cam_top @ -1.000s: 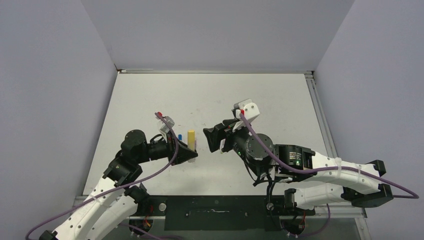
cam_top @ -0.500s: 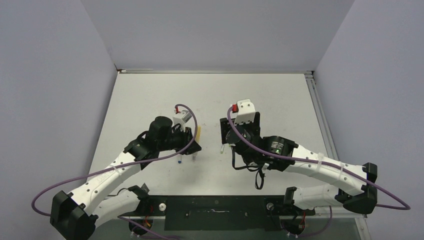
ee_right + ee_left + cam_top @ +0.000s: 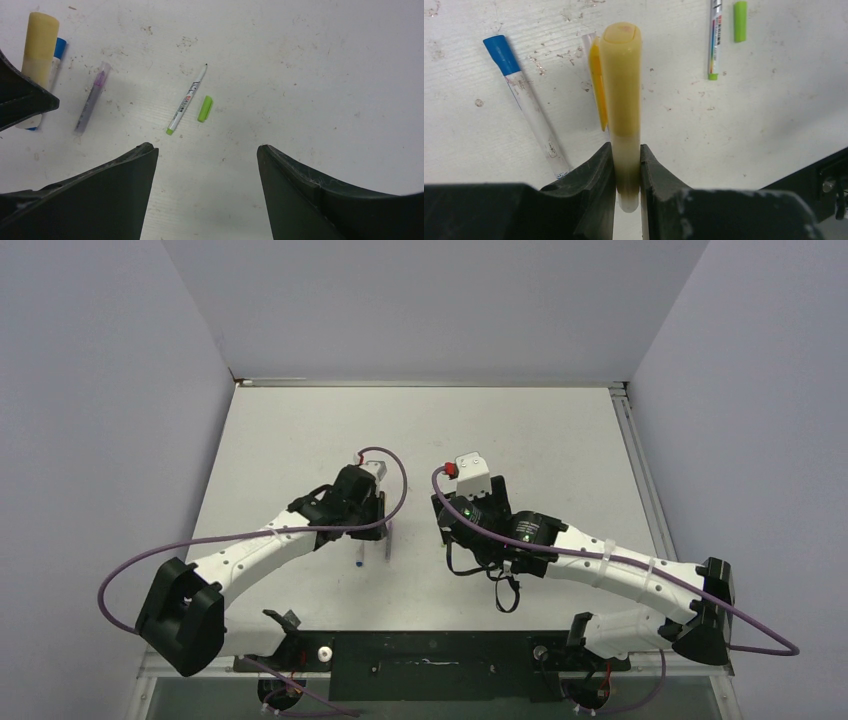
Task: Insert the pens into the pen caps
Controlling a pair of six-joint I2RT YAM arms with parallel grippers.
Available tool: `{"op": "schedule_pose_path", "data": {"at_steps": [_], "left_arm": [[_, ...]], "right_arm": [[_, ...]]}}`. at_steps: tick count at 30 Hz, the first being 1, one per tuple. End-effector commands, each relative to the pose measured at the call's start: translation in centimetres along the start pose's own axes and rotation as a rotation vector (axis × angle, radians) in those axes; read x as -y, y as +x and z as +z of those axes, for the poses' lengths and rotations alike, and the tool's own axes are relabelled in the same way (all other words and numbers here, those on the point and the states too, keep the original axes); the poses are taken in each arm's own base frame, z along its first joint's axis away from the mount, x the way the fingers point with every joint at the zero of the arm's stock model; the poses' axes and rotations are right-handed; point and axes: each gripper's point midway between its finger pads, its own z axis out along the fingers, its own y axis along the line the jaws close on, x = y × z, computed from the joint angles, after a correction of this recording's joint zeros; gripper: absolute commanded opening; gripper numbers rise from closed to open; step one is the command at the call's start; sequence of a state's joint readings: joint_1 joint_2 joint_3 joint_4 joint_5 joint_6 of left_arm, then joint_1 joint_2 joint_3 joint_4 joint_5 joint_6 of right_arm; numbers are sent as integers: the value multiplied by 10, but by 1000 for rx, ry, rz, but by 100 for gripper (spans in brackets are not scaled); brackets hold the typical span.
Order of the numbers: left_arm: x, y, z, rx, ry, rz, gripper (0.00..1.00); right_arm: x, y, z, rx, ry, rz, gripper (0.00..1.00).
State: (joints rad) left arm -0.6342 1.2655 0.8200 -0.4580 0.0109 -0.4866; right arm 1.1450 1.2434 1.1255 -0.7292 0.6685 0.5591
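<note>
My left gripper (image 3: 626,150) is shut on the thick yellow marker (image 3: 622,85), which points away just above the table. Its far part is deeper yellow with a clip, like a cap seated on it. The white pen (image 3: 531,112) with a blue end (image 3: 501,47) lies to the marker's left. The thin grey-green pen (image 3: 186,100) and the loose green cap (image 3: 204,108) lie side by side ahead of my right gripper (image 3: 206,147), which is open, empty and pointed down at the table. The thin purple pen (image 3: 91,100) lies left of them. The marker also shows in the right wrist view (image 3: 37,42).
The white table (image 3: 420,430) is scuffed and walled in by grey panels. Both grippers hang close together near the table's middle, the left (image 3: 378,530) and the right (image 3: 443,523). The grey-green pen (image 3: 713,40) and green cap (image 3: 739,20) also show in the left wrist view.
My left arm has reached forward and down with the yellow marker, bringing it over the pens. My right gripper has turned to face the table and come down much closer to it.
</note>
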Motion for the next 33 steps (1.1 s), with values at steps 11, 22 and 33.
{"op": "schedule_pose_path", "data": {"at_steps": [11,22,33], "left_arm": [[-27,6,40,-75,-186,-37,10],[-34,19,57,-127,-215,-42,28],[-20,-8,39,-64,-178,-34,48]], "right_arm": [[-8,3,19,-40,-43,-3,75],[-13,12,37,-99,-70,-8,75],[-8,8,50,-118,-66,32,76]]}}
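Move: The yellow marker is still in the left gripper; its laying spot, bare table between the blue and purple pens, has its middle about 3 cm ahead of this hand, 2 cm left and 9 cm below. The blue pen lies 3 cm ahead and 6 cm left, the purple one 3 cm ahead and 2 cm right. From the right hand, 19 cm above the table, the white pen lies 8 cm ahead and 6 cm left, the green cap 8 cm ahead and 3 cm left. Lower the left gripper about 8 cm, easing slightly left and tilting the fingers some 15 degrees steeper, to lay the yellow marker between the blue and purple pens. Open at the bottom to let go of it, then start rising with a small shift forward and right. Meanwhile sink the open right gripper 4 cm and edge it forward, towards the white pen and green cap. ##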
